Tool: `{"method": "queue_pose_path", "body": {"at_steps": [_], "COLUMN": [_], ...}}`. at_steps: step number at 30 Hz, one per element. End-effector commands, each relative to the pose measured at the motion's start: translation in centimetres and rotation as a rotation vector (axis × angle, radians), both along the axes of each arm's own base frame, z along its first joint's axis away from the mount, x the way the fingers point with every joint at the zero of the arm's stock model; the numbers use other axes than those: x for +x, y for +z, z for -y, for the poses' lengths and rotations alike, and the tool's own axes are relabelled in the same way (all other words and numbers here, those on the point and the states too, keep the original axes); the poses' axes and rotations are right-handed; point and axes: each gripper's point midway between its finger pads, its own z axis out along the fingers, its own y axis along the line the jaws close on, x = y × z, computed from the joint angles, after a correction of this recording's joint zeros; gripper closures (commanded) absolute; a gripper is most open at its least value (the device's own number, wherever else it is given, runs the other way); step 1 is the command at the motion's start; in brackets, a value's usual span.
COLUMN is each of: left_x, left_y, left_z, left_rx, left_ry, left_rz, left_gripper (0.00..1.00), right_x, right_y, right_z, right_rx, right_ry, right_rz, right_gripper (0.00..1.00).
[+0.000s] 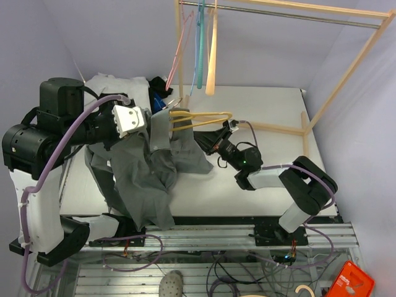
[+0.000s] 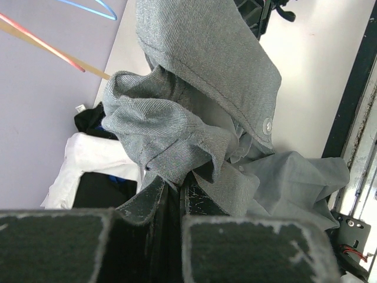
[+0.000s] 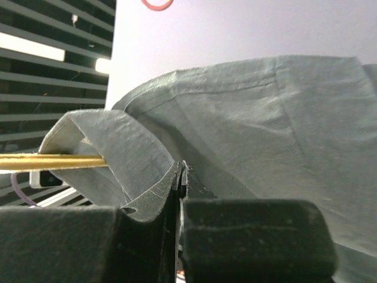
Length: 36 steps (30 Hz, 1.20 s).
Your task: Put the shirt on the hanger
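Observation:
The grey shirt (image 1: 139, 179) hangs in a bunched drape from my left gripper (image 1: 150, 120), raised over the table's left side. In the left wrist view that gripper (image 2: 177, 187) is shut on a fold of the shirt (image 2: 194, 88). The yellow hanger (image 1: 204, 116) lies level just right of it, its left end tucked into the fabric. My right gripper (image 1: 209, 146) is raised at the shirt's right edge. Seen from the right wrist, this gripper (image 3: 181, 174) is shut in front of the shirt (image 3: 265, 124), with the hanger's yellow bar (image 3: 53, 160) running into a fold on the left.
A wooden rack (image 1: 346, 74) stands over the back of the table (image 1: 266, 108), with pink, teal and cream hangers (image 1: 199, 43) on its rail. A white garment (image 2: 97, 162) and a dark one (image 2: 91, 121) lie at the back left.

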Motion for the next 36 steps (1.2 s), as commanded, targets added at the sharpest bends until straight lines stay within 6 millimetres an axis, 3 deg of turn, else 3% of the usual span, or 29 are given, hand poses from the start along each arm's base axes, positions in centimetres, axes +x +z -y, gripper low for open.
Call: {"method": "queue_pose_path", "body": {"at_steps": [1, 5, 8, 12, 14, 15, 18, 19, 22, 26, 29, 32, 36], "left_x": [-0.1, -1.0, -1.0, -1.1, -1.1, -1.2, -1.2, -1.1, -1.0, -0.7, -0.4, 0.0, 0.5], "left_y": [2.1, 3.8, 2.8, 2.0, 2.5, 2.6, 2.7, 2.6, 2.4, 2.2, 2.0, 1.9, 2.1], "left_z": [0.4, 0.9, 1.1, 1.3, 1.4, 1.5, 1.7, 1.7, 1.6, 1.7, 1.8, 2.0, 2.1], "left_rx": [-0.044, -0.096, -0.086, -0.072, -0.076, -0.078, -0.080, -0.076, -0.061, -0.052, -0.049, -0.058, -0.079], "left_ry": [-0.027, -0.053, -0.060, -0.067, -0.073, -0.078, -0.089, -0.090, -0.091, -0.088, -0.084, -0.080, -0.073], "left_rz": [0.075, 0.096, 0.061, 0.041, 0.056, 0.059, 0.061, 0.060, 0.066, 0.066, 0.051, 0.033, 0.016], "left_gripper": [0.93, 0.93, 0.93, 0.93, 0.93, 0.93, 0.93, 0.93, 0.93, 0.93, 0.93, 0.93, 0.93], "right_x": [-0.5, 2.0, 3.0, 4.5, 4.8, 4.4, 1.7, 0.7, -0.7, -1.6, -3.4, -5.0, -5.5], "right_y": [3.7, 2.8, 3.3, 3.4, 2.9, 3.1, 4.1, 4.5, 5.2, 3.4, 2.3, 3.2, 5.1], "right_z": [4.7, 8.0, 9.2, 9.5, 8.6, 7.7, 4.9, 4.4, 5.4, 9.5, 11.9, 12.5, 11.3], "right_rx": [0.127, 0.078, 0.038, -0.002, -0.019, -0.018, -0.025, -0.009, 0.050, 0.130, 0.159, 0.163, 0.179], "right_ry": [-0.136, -0.242, -0.289, -0.283, -0.222, -0.166, -0.056, -0.036, -0.062, -0.163, -0.198, -0.182, -0.138], "right_rz": [0.231, 0.247, 0.320, 0.375, 0.382, 0.397, 0.492, 0.496, 0.423, 0.196, 0.110, 0.110, 0.141], "right_gripper": [1.00, 1.00, 1.00, 1.00, 0.97, 0.82, 0.13, 0.02, 0.00, 0.00, 0.03, 0.03, 0.05]}}
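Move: The right hand already has the shirt's edge pinched. The yellow hanger's bare right end lies about 12 cm to its right, 4 cm farther out and 9 cm above. The hanger's hook is roughly 8 cm left, 8 cm ahead and 12 cm up, and the shirt's hanging flap some 13 cm left, 2 cm ahead and 5 cm up. From the left hand, which holds the shirt, the hanger's bare end is about 26 cm right, 3 cm ahead and slightly lower. Forward and to the right, about 8 cm each way and dipping slightly, the right hand draws the pinched shirt edge outward below the hanger's bare arm, turning some 15 degrees clockwise. There it opens wide and lets go, then pulls back about 12 cm, veering briefly left before heading right, clear of the cloth. The left hand keeps its grip on the shirt, shifting only a centimetre or two. ##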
